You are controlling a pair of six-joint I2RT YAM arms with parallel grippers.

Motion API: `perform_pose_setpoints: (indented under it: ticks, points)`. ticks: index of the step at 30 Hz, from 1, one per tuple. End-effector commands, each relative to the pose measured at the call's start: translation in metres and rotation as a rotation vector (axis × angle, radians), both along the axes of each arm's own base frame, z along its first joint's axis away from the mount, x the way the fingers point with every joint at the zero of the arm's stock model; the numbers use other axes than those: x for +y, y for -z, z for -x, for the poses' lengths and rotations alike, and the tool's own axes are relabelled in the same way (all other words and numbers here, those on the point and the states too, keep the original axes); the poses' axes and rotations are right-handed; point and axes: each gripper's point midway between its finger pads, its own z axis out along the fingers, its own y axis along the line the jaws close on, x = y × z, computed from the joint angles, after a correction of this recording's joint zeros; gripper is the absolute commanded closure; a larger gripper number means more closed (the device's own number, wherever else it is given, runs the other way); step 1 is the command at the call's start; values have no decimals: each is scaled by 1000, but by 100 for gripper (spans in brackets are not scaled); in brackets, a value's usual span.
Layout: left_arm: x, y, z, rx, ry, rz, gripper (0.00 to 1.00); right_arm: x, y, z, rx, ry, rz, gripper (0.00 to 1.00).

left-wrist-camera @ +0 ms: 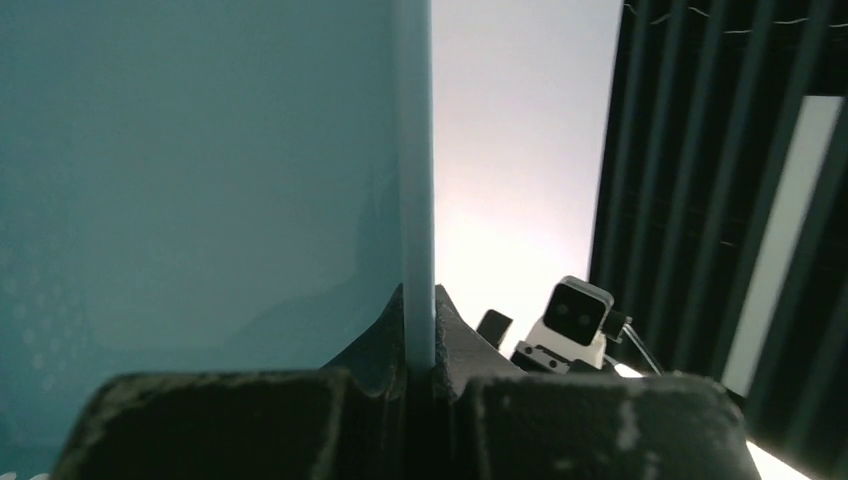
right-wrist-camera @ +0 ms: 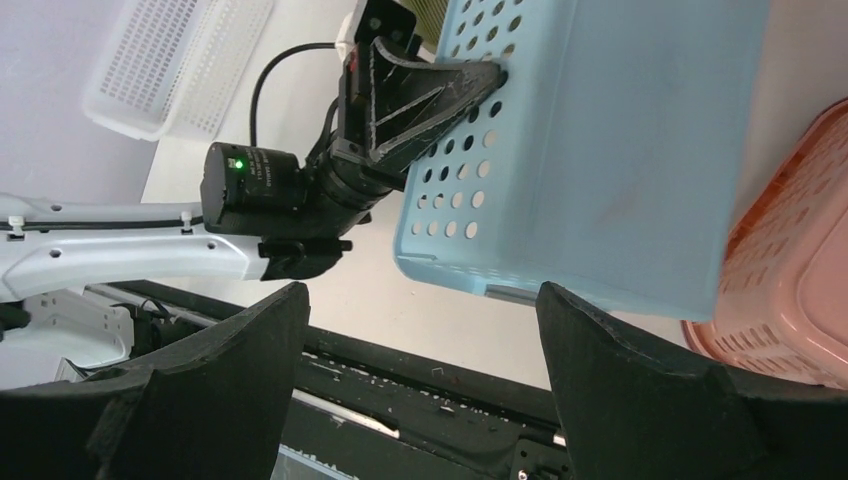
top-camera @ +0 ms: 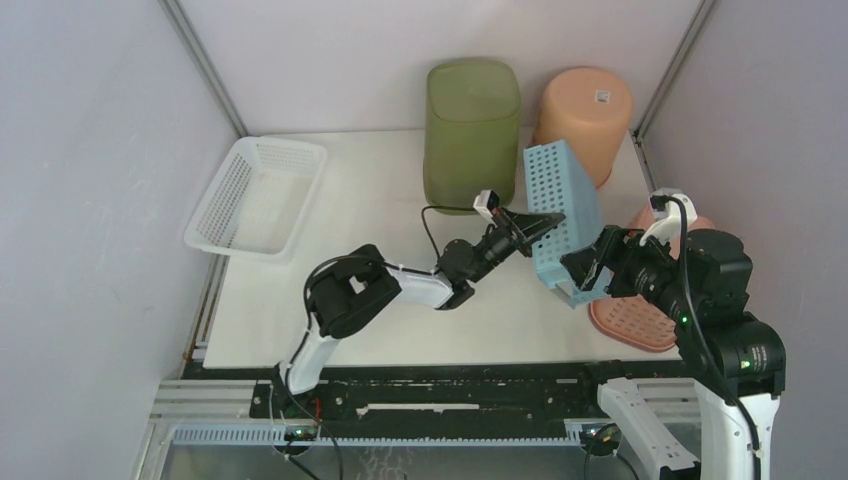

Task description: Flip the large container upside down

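The large container (top-camera: 560, 200) is a light-blue perforated basket, tipped steeply up on end at the table's right middle. My left gripper (top-camera: 545, 226) is shut on its thin rim; in the left wrist view the rim runs straight down between the closed jaws of the left gripper (left-wrist-camera: 420, 350), with the container's blue wall (left-wrist-camera: 200, 180) filling the left. My right gripper (top-camera: 592, 268) stands open just near of the container's lower end, not touching it. In the right wrist view the container (right-wrist-camera: 600, 150) hangs above the right gripper (right-wrist-camera: 420, 290), whose wide-spread fingers have nothing between them.
A white mesh basket (top-camera: 258, 195) lies at the left. A green bin (top-camera: 472, 130) and an orange bin (top-camera: 585, 115) stand upside down at the back. A salmon basket (top-camera: 640, 320) sits right of the container, under my right arm. The right gripper is high above the table, well back from its front edge.
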Motion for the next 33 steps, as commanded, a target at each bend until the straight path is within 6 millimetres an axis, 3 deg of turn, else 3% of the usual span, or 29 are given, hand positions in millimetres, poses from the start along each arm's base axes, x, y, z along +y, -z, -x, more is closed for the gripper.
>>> perform_pose_setpoints:
  ticks: [1,9,15,18,21,27,28,31,33]
  points:
    - [-4,-47,12,3,66,215,100,1,-6,-7,-36,-10,6,8]
    - [-16,18,17,99,79,99,98,1,-3,-6,-28,-13,7,8]
    - [-10,68,22,151,80,-18,76,4,3,-6,-21,-22,-6,8]
    - [-5,84,27,159,82,-66,58,5,6,-6,-15,-27,-11,8]
    - [-1,98,33,162,93,-111,49,7,10,-7,-8,-33,-17,8]
    - [29,146,40,192,95,-259,43,14,20,-11,14,-61,-41,8]
    - [36,154,42,186,99,-291,32,15,22,-12,20,-68,-46,8]
    - [58,178,48,169,108,-394,19,20,29,-14,32,-89,-62,8]
    - [77,195,49,178,99,-461,15,23,36,-16,44,-100,-69,8]
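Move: The left hand already holds the blue basket on its side by an edge. The spot where it is put down lies almost straight below, about 5 cm to the right and 25 cm down. The upturned pink basket sits 27 cm to the hand's right and 3 cm ahead; the green bin stands 25 cm ahead and 11 cm left, the orange bin 28 cm ahead and 12 cm right. From the right hand the put-down spot is some 8 cm ahead, 2 cm left and 29 cm below. Down goes the left hand, about 20 cm in all and a little back, after first easing some 3 cm right with the blue basket; on the way its fingers open wide and let go of the edge. It then swings left beside the holed wall, the wrist turning by about 30 degrees. The open right hand sinks some 4 cm above the basket. ##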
